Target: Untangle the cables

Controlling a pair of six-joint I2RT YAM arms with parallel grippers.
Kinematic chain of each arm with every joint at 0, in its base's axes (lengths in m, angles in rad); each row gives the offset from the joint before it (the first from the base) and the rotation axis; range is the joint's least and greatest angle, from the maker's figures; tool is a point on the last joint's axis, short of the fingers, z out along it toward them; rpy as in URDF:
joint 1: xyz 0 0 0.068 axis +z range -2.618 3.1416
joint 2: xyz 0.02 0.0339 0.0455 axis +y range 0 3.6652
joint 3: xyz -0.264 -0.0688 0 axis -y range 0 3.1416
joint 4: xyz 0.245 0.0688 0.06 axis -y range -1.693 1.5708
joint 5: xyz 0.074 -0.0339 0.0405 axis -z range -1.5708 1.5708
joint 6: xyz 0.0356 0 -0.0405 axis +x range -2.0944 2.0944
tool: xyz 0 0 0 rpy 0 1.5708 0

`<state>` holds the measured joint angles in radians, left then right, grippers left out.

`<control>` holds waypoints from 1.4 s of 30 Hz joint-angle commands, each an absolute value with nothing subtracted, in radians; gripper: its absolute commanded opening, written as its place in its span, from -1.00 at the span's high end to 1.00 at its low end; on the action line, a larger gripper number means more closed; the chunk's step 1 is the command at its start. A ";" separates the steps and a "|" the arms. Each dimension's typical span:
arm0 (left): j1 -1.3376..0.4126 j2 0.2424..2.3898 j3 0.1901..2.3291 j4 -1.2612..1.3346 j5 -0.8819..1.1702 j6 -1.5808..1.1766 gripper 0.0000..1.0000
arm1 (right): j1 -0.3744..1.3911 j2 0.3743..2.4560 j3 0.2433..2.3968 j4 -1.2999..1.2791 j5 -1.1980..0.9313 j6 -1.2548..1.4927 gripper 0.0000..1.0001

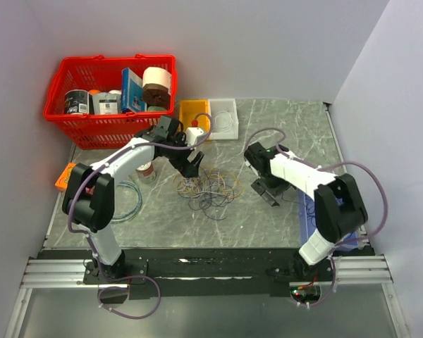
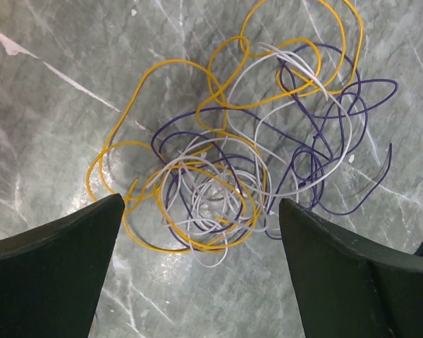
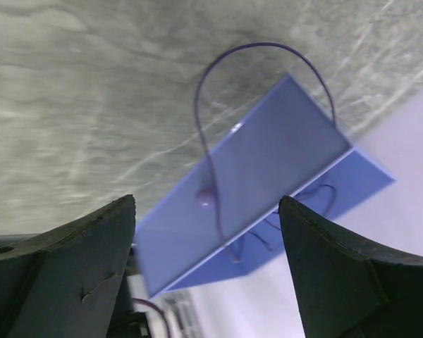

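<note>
The cables lie as a tangled heap of thin yellow, dark purple and pale white loops on the marble table's middle. In the left wrist view the heap lies flat just ahead of my fingers. My left gripper is open and empty, above the heap's left edge. My right gripper is open and empty, right of the heap and apart from it. It faces a blue bin with one thin purple wire arcing over its wall.
A red basket of goods stands at the back left. A yellow tray and a white tray stand behind the heap. A teal coil and an orange object lie at left. The blue bin sits at right.
</note>
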<state>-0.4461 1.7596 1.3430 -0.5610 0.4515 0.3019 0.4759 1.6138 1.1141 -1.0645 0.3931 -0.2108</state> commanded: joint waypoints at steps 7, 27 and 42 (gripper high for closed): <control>-0.370 1.710 1.362 -0.542 0.572 0.305 -0.97 | 0.506 1.775 1.095 -1.058 0.514 -0.294 -0.61; -0.341 1.698 1.396 -0.563 0.592 0.321 -0.98 | 0.503 1.737 1.118 -1.045 0.532 -0.272 0.86; -0.339 1.646 1.335 -0.492 0.601 0.304 -0.98 | 0.148 1.168 1.048 -1.040 0.447 -0.097 1.00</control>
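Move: The right hand is open. The loop of dark purple cable arching out of the blue bin lies about 2 cm to its right, 1 cm back and 5 cm below. The bin's middle is some 13 cm to this hand's right, 6 cm back and 8 cm below; the cable tangle is about 25 cm to its left, 2 cm ahead and 9 cm below. From the left hand, the purple loop is roughly 31 cm right, 10 cm back and 8 cm below. The right fingers shut on the dark purple cable beside the blue bin's wall, pinching it near its free end, after the hand sinks about 5 cm and eases right. Keeping their hold, they lift it some 12 cm, swinging right over the bin while the wrist tilts back and turns clockwise. The left hand, open and empty, drifts up and away from the tangle, a little left and forward. ##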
